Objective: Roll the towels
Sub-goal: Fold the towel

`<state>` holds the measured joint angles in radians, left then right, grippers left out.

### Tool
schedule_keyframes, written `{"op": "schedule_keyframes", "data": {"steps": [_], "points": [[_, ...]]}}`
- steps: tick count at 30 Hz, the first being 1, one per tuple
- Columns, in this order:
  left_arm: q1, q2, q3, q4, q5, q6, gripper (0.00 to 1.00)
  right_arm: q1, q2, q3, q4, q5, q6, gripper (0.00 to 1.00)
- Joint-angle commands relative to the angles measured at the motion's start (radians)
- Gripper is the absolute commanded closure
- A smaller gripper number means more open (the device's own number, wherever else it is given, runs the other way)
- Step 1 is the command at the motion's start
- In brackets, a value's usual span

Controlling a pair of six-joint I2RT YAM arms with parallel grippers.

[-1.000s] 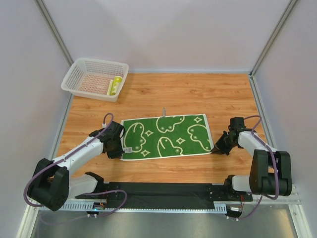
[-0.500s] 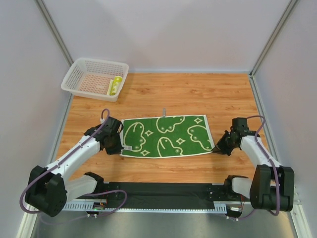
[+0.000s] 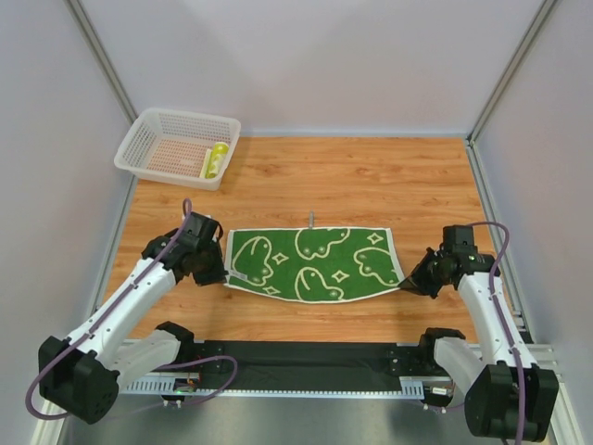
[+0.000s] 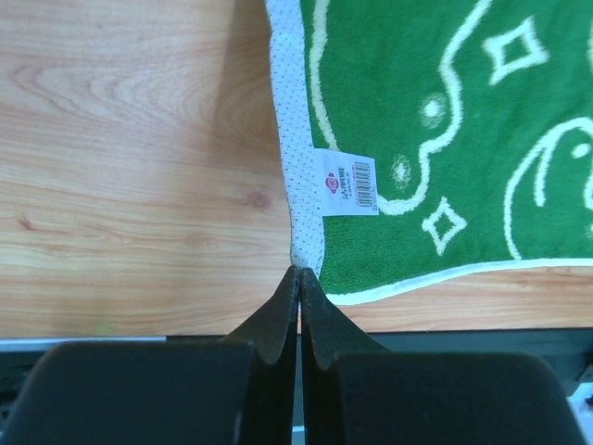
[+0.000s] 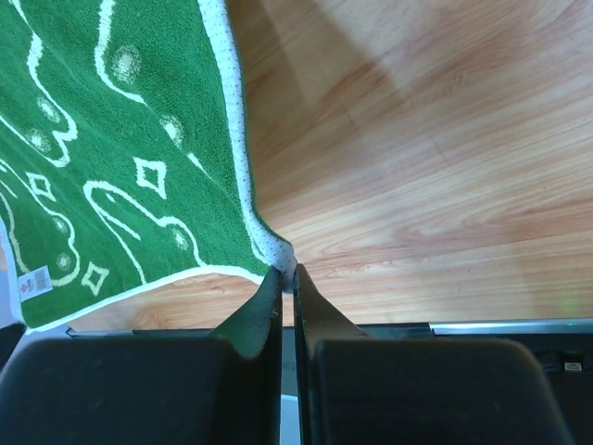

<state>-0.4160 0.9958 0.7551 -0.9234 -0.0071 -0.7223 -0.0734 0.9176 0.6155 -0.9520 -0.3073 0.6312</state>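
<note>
A green towel (image 3: 313, 263) with cream swirl patterns and a white border is stretched between my two grippers above the wooden table (image 3: 371, 176), its near edge sagging. My left gripper (image 3: 220, 274) is shut on the towel's near left corner (image 4: 304, 252), just below its white label (image 4: 347, 181). My right gripper (image 3: 408, 282) is shut on the near right corner (image 5: 278, 252) of the green towel (image 5: 111, 139). A yellow-green item (image 3: 217, 158) lies in the basket at the far left.
A white mesh basket (image 3: 165, 137) stands at the far left corner of the table. White walls close in the back and both sides. A black strip with the arm bases (image 3: 306, 357) runs along the near edge.
Both grippers have lifted the towel's near corners. The towel, flat a second ago, now hangs taut with a curved near edge.
</note>
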Motion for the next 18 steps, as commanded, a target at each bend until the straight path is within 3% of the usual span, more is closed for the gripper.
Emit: {"op": "schedule_keyframes", "data": {"steps": [1, 18], "points": [[0.009, -0.005, 0.095, -0.058, 0.009, 0.046, 1.0, 0.003, 0.03, 0.066, -0.04, -0.007, -0.016, 1.0], [0.141, 0.184, 0.268, -0.012, 0.068, 0.136, 1.0, 0.003, 0.365, 0.269, 0.045, -0.036, -0.091, 1.0]]}}
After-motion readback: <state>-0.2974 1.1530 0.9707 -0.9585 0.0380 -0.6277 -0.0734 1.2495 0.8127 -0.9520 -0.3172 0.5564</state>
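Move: Both hands already hold the green towel's near corners off the table. From the left hand, the far left corner is about 15 cm ahead, 1 cm right and 8 cm down; the rolled yellow towel in the basket is some 33 cm ahead, 2 cm left. From the right hand, the far right corner lies roughly 17 cm ahead, 3 cm left, 7 cm down; the small grey tab is 19 cm ahead, 21 cm left. Both closed grippers carry the held near corners forward 4–5 cm towards the far edge, the left also rising. ##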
